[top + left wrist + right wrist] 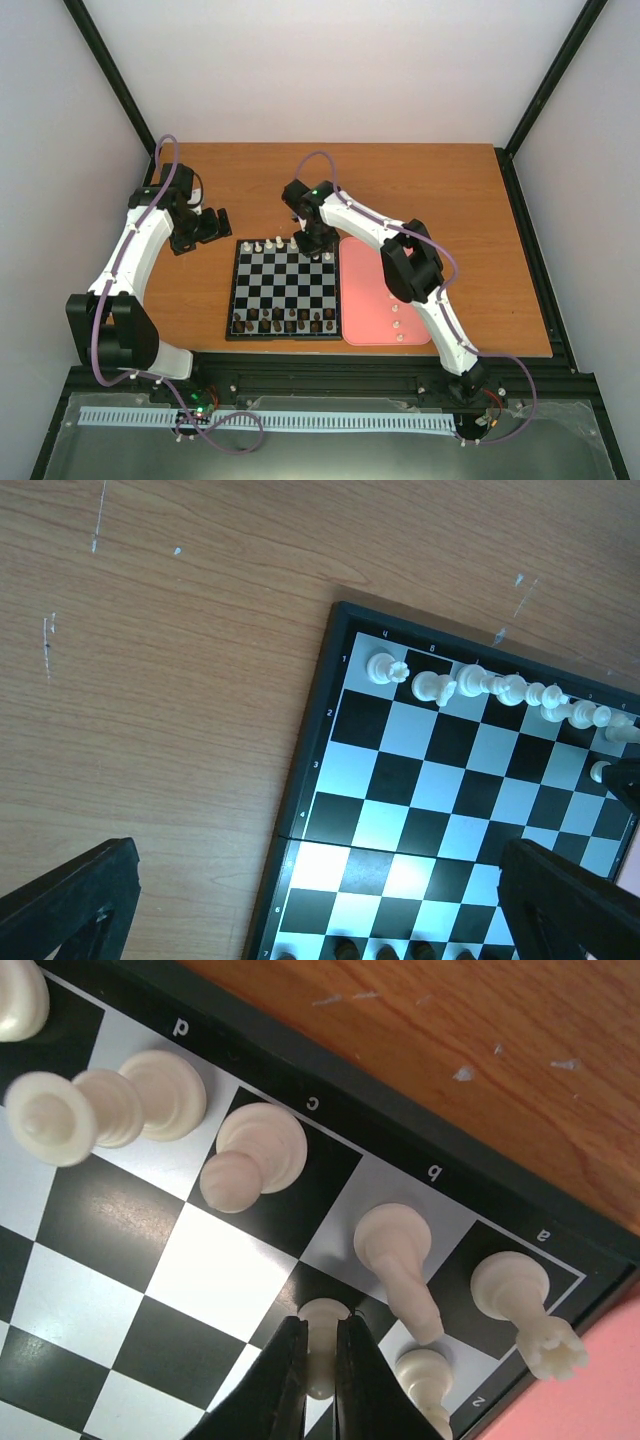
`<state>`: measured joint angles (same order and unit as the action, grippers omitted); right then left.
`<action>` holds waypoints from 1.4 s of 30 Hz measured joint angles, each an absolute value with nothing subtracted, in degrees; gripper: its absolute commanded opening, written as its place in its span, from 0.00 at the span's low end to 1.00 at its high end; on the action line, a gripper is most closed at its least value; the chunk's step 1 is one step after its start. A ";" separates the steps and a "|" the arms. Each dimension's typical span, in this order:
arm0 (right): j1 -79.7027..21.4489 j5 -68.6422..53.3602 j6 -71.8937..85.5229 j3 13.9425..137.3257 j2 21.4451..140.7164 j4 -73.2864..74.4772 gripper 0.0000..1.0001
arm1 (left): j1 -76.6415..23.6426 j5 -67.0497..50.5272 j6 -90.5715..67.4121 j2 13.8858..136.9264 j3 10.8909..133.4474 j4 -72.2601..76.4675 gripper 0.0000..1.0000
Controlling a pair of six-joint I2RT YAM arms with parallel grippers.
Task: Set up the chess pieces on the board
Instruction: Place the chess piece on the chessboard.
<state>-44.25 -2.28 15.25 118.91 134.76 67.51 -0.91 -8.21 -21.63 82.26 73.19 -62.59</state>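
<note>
The board lies at the front of the table, left of the middle, with white chess pieces along its far row. My right gripper hangs over the board's far right corner. In the right wrist view it is just opening around a white pawn, which stands on a black square of the second row. Beside it stand another white pawn, a rook in the corner and more white pieces. My left gripper is open over bare wood left of the board, holding nothing; its fingers frame the board's left edge.
Dark brown pieces fill the board's near rows. A pink tray touches the board's right side and holds several loose white pieces. Bare wooden table lies behind and to both sides.
</note>
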 measured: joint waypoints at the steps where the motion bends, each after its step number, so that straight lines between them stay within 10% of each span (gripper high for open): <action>1: -44.18 -2.33 15.18 118.91 134.89 67.64 0.07 | -0.91 -8.21 -21.63 82.26 73.19 -62.57 1.00; 31: -43.86 -5.69 13.43 118.96 124.86 69.82 0.49 | -0.91 -8.82 -21.61 82.43 73.19 -62.54 1.00; 42: -29.30 -1.23 14.79 87.15 106.24 64.38 0.48 | -0.91 -9.47 -21.61 82.46 73.23 -62.54 1.00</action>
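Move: The white pawn I hold in my right hand is practically at the hand point, its middle about 1 cm below, over its square in the second row. A second pawn stands some 3 cm to the right of it, level; the knight is about 3 cm straight ahead, and the bishop about 3 cm ahead and 3 cm left. The first pawn left on the pink tray lies roughly 16 cm right and 3 cm back. From my left hand, the held pawn is about 26 cm right, 2 cm ahead and 12 cm lower. My right hand stays almost in place while its fingers slowly open and let go of the pawn, easing back by about a centimetre. Then I lift quickly, about 12 cm up off the piece, and sweep right some 16 cm over the board's edge to above the pink tray, sinking again over the last part. The fingers stay about half open as the wrist turns some 15 degrees clockwise. ##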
